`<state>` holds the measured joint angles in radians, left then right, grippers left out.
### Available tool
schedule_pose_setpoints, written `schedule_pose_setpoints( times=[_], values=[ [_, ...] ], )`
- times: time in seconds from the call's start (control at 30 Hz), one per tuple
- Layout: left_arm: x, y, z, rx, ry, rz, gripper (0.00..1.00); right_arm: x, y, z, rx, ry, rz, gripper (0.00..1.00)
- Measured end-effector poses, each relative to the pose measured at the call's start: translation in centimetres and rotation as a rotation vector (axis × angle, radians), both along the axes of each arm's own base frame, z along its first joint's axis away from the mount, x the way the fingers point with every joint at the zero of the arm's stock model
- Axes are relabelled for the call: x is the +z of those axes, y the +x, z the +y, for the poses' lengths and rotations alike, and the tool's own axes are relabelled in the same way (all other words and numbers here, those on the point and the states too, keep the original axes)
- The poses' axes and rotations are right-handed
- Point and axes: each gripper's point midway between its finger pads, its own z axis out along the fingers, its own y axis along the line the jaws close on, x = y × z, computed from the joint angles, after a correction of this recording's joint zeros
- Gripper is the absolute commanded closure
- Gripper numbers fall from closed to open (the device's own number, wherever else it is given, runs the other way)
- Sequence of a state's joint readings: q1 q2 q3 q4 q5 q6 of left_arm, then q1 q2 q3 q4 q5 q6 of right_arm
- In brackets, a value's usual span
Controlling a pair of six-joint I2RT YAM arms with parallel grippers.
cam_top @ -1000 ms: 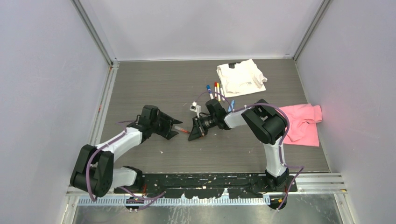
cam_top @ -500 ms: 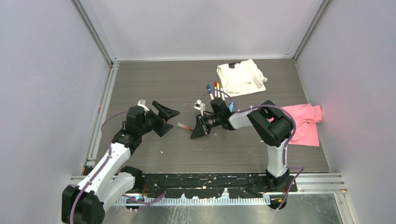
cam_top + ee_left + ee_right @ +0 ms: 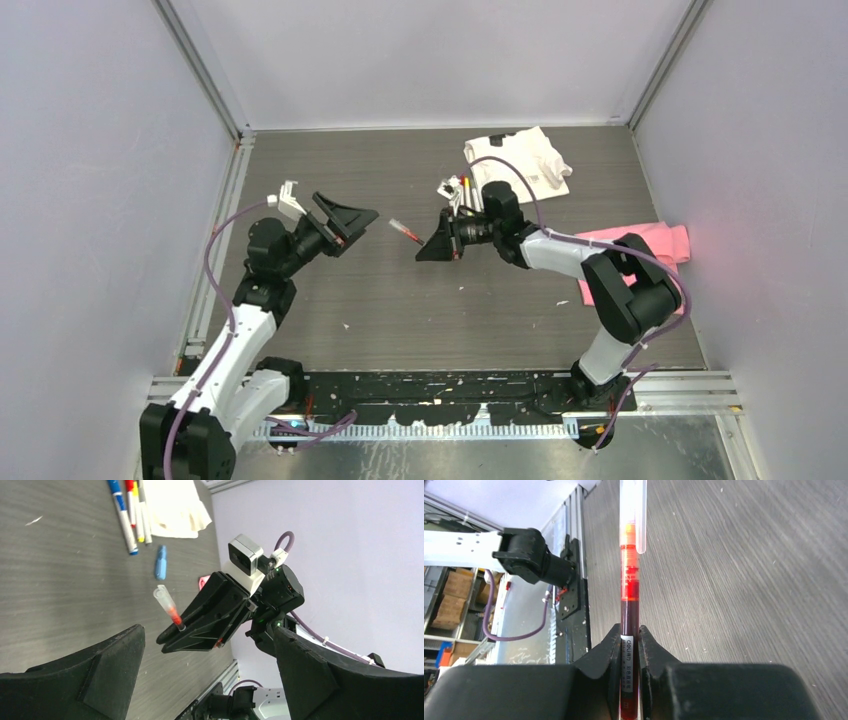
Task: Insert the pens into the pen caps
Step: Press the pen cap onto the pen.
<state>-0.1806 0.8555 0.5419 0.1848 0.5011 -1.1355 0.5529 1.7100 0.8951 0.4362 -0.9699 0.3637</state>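
Observation:
My right gripper (image 3: 629, 635) is shut on a dark red pen (image 3: 629, 580), which sticks straight out past the jaws with a clear clipped cap (image 3: 633, 510) over its far end. From above, the right gripper (image 3: 428, 248) holds that pen (image 3: 405, 232) in the air, pointing left. My left gripper (image 3: 358, 228) stands wide open and empty, a short way left of the pen and facing it. The left wrist view shows the capped pen (image 3: 169, 609) beyond my open left gripper (image 3: 207, 632). Blue, red and yellow pens (image 3: 125, 510) and a light blue highlighter (image 3: 160, 562) lie on the table.
A white cloth (image 3: 520, 160) lies at the back, with the loose pens (image 3: 465, 190) against its left side. A pink cloth (image 3: 660, 245) lies at the right, partly under the right arm. Grey walls close in both sides and the back.
The left gripper has opened wide, drawn back to the left and risen. The right gripper has carried the red pen toward the back of the table.

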Motion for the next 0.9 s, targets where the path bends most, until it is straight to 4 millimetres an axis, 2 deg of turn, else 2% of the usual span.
schedule_pose_setpoints(
  times=[0.17,0.33,0.57,0.9],
  values=[
    [2.3,1.2,-0.8,-0.043,-0.043,-0.100,0.02,3.2,0.3,-0.7,-0.014,0.061,-0.033,0.99],
    [3.3,1.9,-1.8,-0.082,-0.068,-0.139,0.06,4.9,0.4,-0.8,-0.015,0.116,-0.022,0.99],
    [3.6,1.3,-4.6,-0.159,-0.079,-0.169,0.14,6.0,0.0,-0.7,-0.004,0.158,0.006,0.99],
    [2.7,2.6,-6.3,-0.149,-0.074,-0.142,0.33,6.5,-0.2,-0.7,0.001,0.178,0.015,0.99]
  ],
)
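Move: The clear cap, already sitting on the pen's end, is about 11 cm to the left hand's right, roughly level forward and some 7 cm below. From the right hand, which holds the pen, it is about 7 cm left, 5 cm ahead and at nearly the same height. From that right hand, the row of pens lies some 22 cm ahead and 10 cm right, the blue highlighter about 12 cm ahead and 19 cm right, both about 14 cm below. Left hand swings about 6 cm right towards the cap, fingers partly closing; right raises the pen about 6 cm. ##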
